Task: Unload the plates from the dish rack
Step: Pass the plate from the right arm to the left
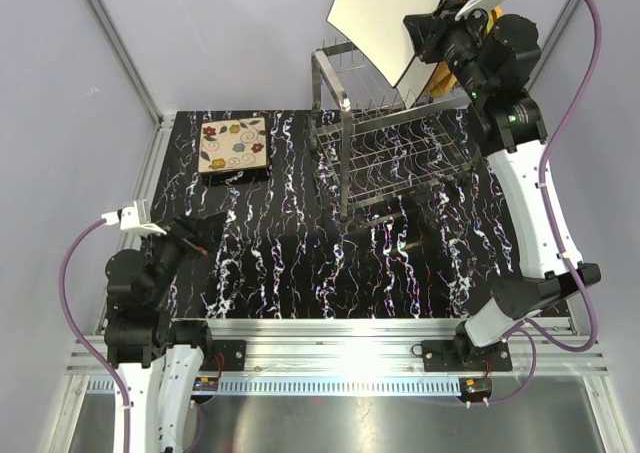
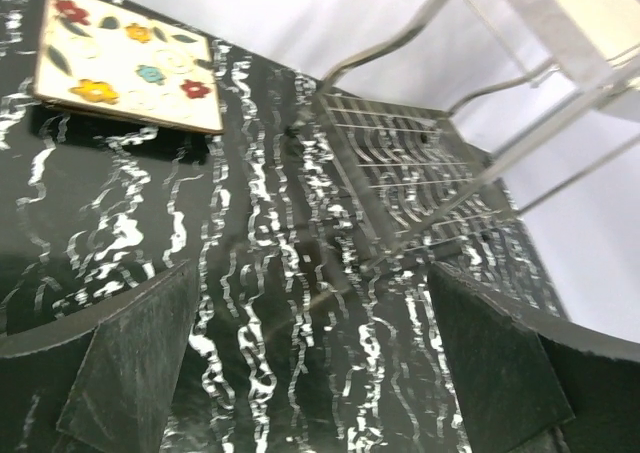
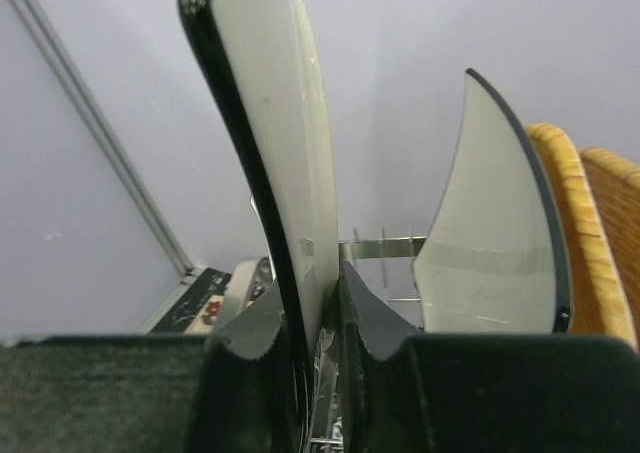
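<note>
My right gripper (image 1: pixel 424 41) is shut on the edge of a square cream plate (image 1: pixel 385 18) and holds it up on edge, above the top tier of the silver wire dish rack (image 1: pixel 390 143). The right wrist view shows this plate (image 3: pixel 275 123), with its black rim, pinched between my fingers (image 3: pixel 250 328). A second cream plate (image 3: pixel 495 233) stands behind it, with woven orange-tan plates (image 3: pixel 590 233) at the far right. A flower-patterned cream plate (image 1: pixel 233 145) lies flat on the table at the back left. My left gripper (image 1: pixel 193 235) hovers open and empty well above the left of the table.
The black, white-veined tabletop (image 1: pixel 300 263) runs between the two arms. Pale walls and a metal frame post (image 1: pixel 120 43) close in the back and left. In the left wrist view the flower plate (image 2: pixel 125 63) and the rack (image 2: pixel 400 163) lie ahead of the open fingers (image 2: pixel 130 373).
</note>
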`<state>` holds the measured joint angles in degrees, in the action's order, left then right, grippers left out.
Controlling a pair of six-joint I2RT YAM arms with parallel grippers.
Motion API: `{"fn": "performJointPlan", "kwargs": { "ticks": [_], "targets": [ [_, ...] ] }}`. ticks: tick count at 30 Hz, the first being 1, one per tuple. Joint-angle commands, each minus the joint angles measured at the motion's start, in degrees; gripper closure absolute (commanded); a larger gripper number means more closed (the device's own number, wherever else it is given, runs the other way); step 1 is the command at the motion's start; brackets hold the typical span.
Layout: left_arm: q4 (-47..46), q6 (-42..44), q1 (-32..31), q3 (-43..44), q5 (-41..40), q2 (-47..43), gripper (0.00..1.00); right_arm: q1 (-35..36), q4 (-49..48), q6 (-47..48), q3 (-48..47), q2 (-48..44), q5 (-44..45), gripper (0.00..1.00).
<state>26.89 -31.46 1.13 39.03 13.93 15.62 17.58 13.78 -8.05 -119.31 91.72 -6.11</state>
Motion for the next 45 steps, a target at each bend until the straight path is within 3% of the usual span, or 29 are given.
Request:
{"fn": "performJointPlan", "kwargs": {
  "ticks": [1, 15, 26, 31, 45],
  "targets": [
    [-4.47, -2.81, 0.19, 3.25, 5.48, 1.78, 0.01, 0.35, -8.87, -6.88, -6.64, -3.83, -4.87, 1.0],
    [-14.05, -8.08, 0.11, 3.34, 13.39, 2.75, 0.01, 0.43, -1.74, -16.46, -7.0, -6.99, -14.89, 1.0],
    [-24.16, -14.49, 0.1, 4.04, 19.9, 7.14, 0.01, 2.19, -3.06, -21.3, 1.52, -10.42, -23.15, 1.0],
    [-36.02, -23.19, 0.1, 3.86, 25.17, 10.74, 0.01, 3.07, -4.81, -21.83, 6.18, -12.62, -30.6, 1.0],
    [-50.89, -33.13, 0.1, 1.75, 35.72, 18.3, 0.01, 6.14, -6.66, -17.0, 23.67, -20.79, -44.07, 1.0]
  ]
}}
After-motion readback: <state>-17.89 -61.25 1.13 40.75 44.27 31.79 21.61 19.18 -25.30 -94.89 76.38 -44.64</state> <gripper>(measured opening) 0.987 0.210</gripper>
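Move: The open left gripper, where the plate is bound, is about 24 cm back, 38 cm left and 28 cm below the right hand. The other white plate stands some 12 cm ahead, 3 cm right and 10 cm below the right hand. From the left hand, the held plate is roughly 32 cm ahead, 34 cm right and 30 cm above, and the stacked flowered plates are 22 cm ahead, 2 cm left and 28 cm below. Right hand carries its plate back, left and down about 20 cm, turning counter-clockwise, towards the rising left gripper. ##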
